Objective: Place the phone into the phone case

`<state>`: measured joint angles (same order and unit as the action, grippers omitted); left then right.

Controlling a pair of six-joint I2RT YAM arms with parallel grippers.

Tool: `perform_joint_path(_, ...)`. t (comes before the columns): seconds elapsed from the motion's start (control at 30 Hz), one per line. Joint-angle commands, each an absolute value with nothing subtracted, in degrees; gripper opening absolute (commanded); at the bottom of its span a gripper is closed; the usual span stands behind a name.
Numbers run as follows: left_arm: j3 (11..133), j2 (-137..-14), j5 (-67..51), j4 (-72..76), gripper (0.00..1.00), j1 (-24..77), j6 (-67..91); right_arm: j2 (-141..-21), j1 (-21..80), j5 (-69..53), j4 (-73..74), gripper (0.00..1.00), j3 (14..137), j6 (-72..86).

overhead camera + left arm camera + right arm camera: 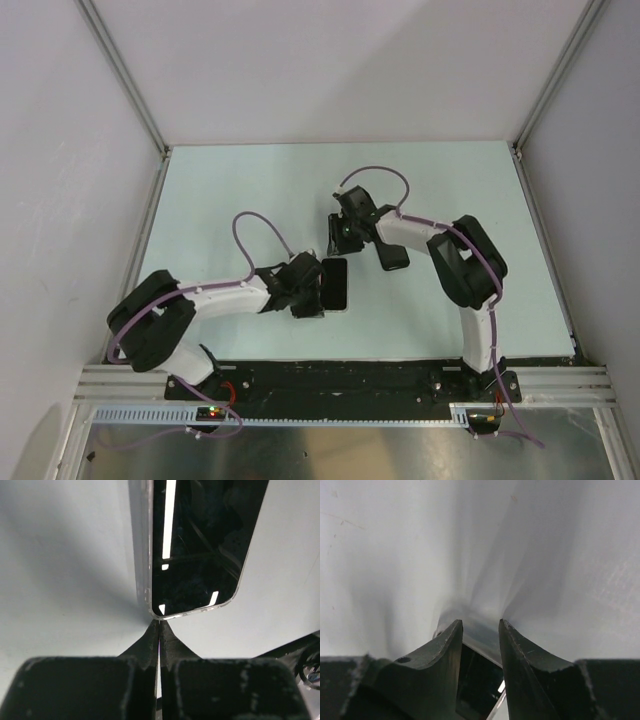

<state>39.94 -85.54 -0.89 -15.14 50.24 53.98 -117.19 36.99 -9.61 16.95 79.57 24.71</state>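
Note:
The phone [336, 283] lies flat on the pale green table, black screen up. In the left wrist view the phone [200, 545] has a clear case rim [200, 609] along its edge. My left gripper [318, 300] is at the phone's near left corner. Its jaws are shut, and the gripper tips [159, 624] touch the rim's corner. My right gripper [340, 245] is over the phone's far end. In its wrist view the right gripper [481, 625] has its jaws a narrow gap apart, with the grey case edge [480, 639] and the dark screen [477, 680] between them.
The table [450, 200] has white walls on three sides with metal frame posts at the back corners. A black rail [340, 378] runs along the near edge by the arm bases. Purple cables loop above both arms.

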Motion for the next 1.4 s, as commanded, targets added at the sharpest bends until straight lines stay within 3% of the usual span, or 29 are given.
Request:
perform_joint_path(0.0, 41.28, -86.39, 2.42, -14.83, 0.0, 46.84, 52.62, -113.14, 36.58, -10.02, 18.27, 0.4, 74.33, 23.82)
perform_joint_path(0.3, 43.75, -87.7, 1.86, -14.85, 0.0, 39.54, 48.58, -103.18, 36.29, -8.72, 16.72, 0.4, 61.0, 29.02)
perform_joint_path(0.57, 44.29, -86.53, 0.48, -15.0, 0.0, 39.08, 47.44, -98.13, 35.64, -5.11, 15.36, 0.42, 54.78, 32.7)
perform_joint_path(0.9, 32.6, -72.8, -2.29, -17.39, 0.0, 50.78, 53.49, -100.18, 34.79, -6.58, 14.08, 0.42, 55.75, 31.87)
perform_joint_path(1.1, 32.93, -73.85, -2.79, -17.21, 0.0, 57.05, 56.8, -100.22, 34.36, -6.83, 14.32, 0.42, 55.72, 31.42)
perform_joint_path(1.37, 36.64, -79.11, -4.96, -15.64, 0.0, 58.1, 56.62, -100.31, 34.13, -7.28, 13.94, 0.42, 55.78, 31.35)
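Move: The phone in its clear case lies lengthwise just back of the half-open right fingers at its far end: middle about 8 cm back, level sideways, 1 cm below. The black phone lies some 15 cm right of that hand and 2 cm farther out. From the shut left fingers at the near left corner, the phone's middle is about 9 cm ahead, 3 cm right. Right fingers push the phone's far end back-right about 10 cm; shut left hand goes forward, then back 13. ##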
